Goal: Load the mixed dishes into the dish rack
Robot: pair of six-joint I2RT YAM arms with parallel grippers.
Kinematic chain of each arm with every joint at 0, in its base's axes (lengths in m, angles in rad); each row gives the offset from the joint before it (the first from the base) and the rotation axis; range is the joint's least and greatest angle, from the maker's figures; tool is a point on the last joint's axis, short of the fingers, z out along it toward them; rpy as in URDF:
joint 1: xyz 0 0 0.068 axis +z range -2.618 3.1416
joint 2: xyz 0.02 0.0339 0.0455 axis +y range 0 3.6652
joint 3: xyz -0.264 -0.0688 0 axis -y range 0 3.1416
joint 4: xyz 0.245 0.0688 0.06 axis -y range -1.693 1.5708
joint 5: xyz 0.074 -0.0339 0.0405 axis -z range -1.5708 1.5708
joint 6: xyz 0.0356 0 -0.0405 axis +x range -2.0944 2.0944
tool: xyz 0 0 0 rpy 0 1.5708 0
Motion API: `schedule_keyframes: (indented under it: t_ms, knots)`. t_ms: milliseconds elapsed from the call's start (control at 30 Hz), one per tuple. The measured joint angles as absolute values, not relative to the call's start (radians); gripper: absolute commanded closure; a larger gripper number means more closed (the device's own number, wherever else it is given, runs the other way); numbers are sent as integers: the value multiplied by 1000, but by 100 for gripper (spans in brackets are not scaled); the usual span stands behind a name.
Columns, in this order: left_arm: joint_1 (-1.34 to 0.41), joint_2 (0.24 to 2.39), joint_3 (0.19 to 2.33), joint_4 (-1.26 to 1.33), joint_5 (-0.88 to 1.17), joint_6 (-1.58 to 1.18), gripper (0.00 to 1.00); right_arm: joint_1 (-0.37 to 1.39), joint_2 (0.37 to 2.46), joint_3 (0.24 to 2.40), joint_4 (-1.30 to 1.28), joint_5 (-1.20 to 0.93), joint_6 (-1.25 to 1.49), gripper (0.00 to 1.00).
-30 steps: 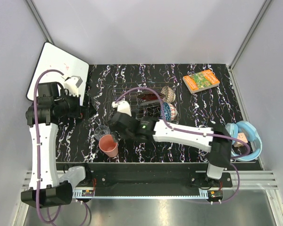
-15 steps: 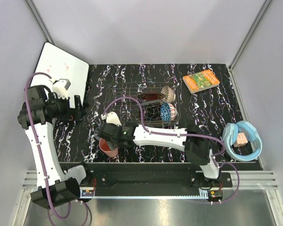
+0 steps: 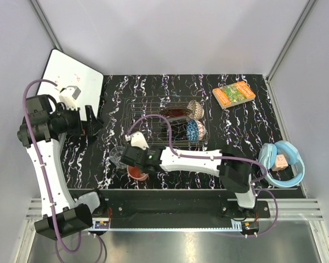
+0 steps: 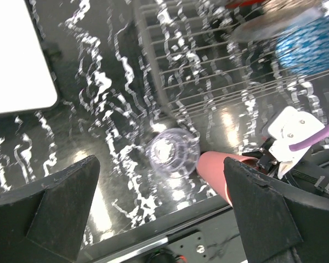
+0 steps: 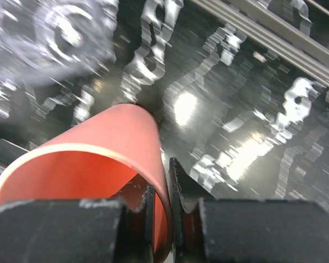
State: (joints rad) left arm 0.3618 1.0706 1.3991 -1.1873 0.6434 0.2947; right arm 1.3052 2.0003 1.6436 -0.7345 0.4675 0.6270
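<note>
My right gripper (image 5: 167, 186) is shut on the rim of the pink cup (image 5: 98, 148), with one finger inside and one outside. From above, the cup (image 3: 138, 173) sits near the table's front edge, partly under the right gripper (image 3: 135, 164). The small clear glass (image 3: 119, 156) stands just left of it, seen also from the left wrist (image 4: 172, 153). The dish rack (image 3: 153, 118) holds the blue bowl (image 3: 196, 130), the tan-red bowl (image 3: 194, 108) and the red dish (image 3: 172, 112). My left gripper (image 3: 91, 118) hangs open and empty to the left of the rack.
A white board (image 3: 68, 76) lies at the back left corner. An orange-green book (image 3: 234, 93) lies at the back right. A light blue round thing (image 3: 288, 159) sits at the right edge, beside the right arm's base.
My right gripper came forward from above the clear glass to the pink cup and shut on its rim; the cup shifted slightly right. The left arm drew back to the left.
</note>
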Motion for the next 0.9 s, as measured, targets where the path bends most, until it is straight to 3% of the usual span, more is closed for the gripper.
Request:
schedule_keyframes:
  t_ms: [167,300,467,600,700,900]
  knots:
    - [360,1095,1485,-1186,743,241,1,1305,1828,1531,-791,486,622,100]
    - [355,1117,1546,-1185,881,200,1,1292,1555,1445,-731,466,596,100]
    - [353,1183,1595,-1184,1121,153,1,1212,1062,1156,-374,414,575,100]
    - [347,1262,1596,-1184,1310,119,1,1043,825,933,-134,282,669,100]
    - [327,1311,1595,-1184,1375,103,1,940,844,852,-3,156,755,100]
    - [226,1311,1585,-1182,1435,97,1,896,1019,780,246,-75,924,100]
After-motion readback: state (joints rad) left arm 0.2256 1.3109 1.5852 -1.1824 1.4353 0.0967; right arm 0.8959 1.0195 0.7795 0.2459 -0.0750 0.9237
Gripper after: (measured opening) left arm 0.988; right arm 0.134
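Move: For the right hand, which already grips the cup by its rim, the dish rack's middle lies some 17 cm ahead, 11 cm to its right and 4 cm lower. The blue bowl in it is about 13 cm ahead and 22 cm right, and the clear glass 4 cm ahead, 7 cm left and 5 cm lower. From the open left hand the cup is about 8 cm back, 14 cm right and 23 cm down. Keep the pinch on the cup's rim and swing the right hand up off the table, about 26 cm and 16 cm to the right, then ease back 5 cm left and sink 4 cm, rolling some 70 degrees until the fingers point left. Meanwhile bring the open left gripper about 10 cm up and 10 cm right towards the cup, turning its fingers to face right. ##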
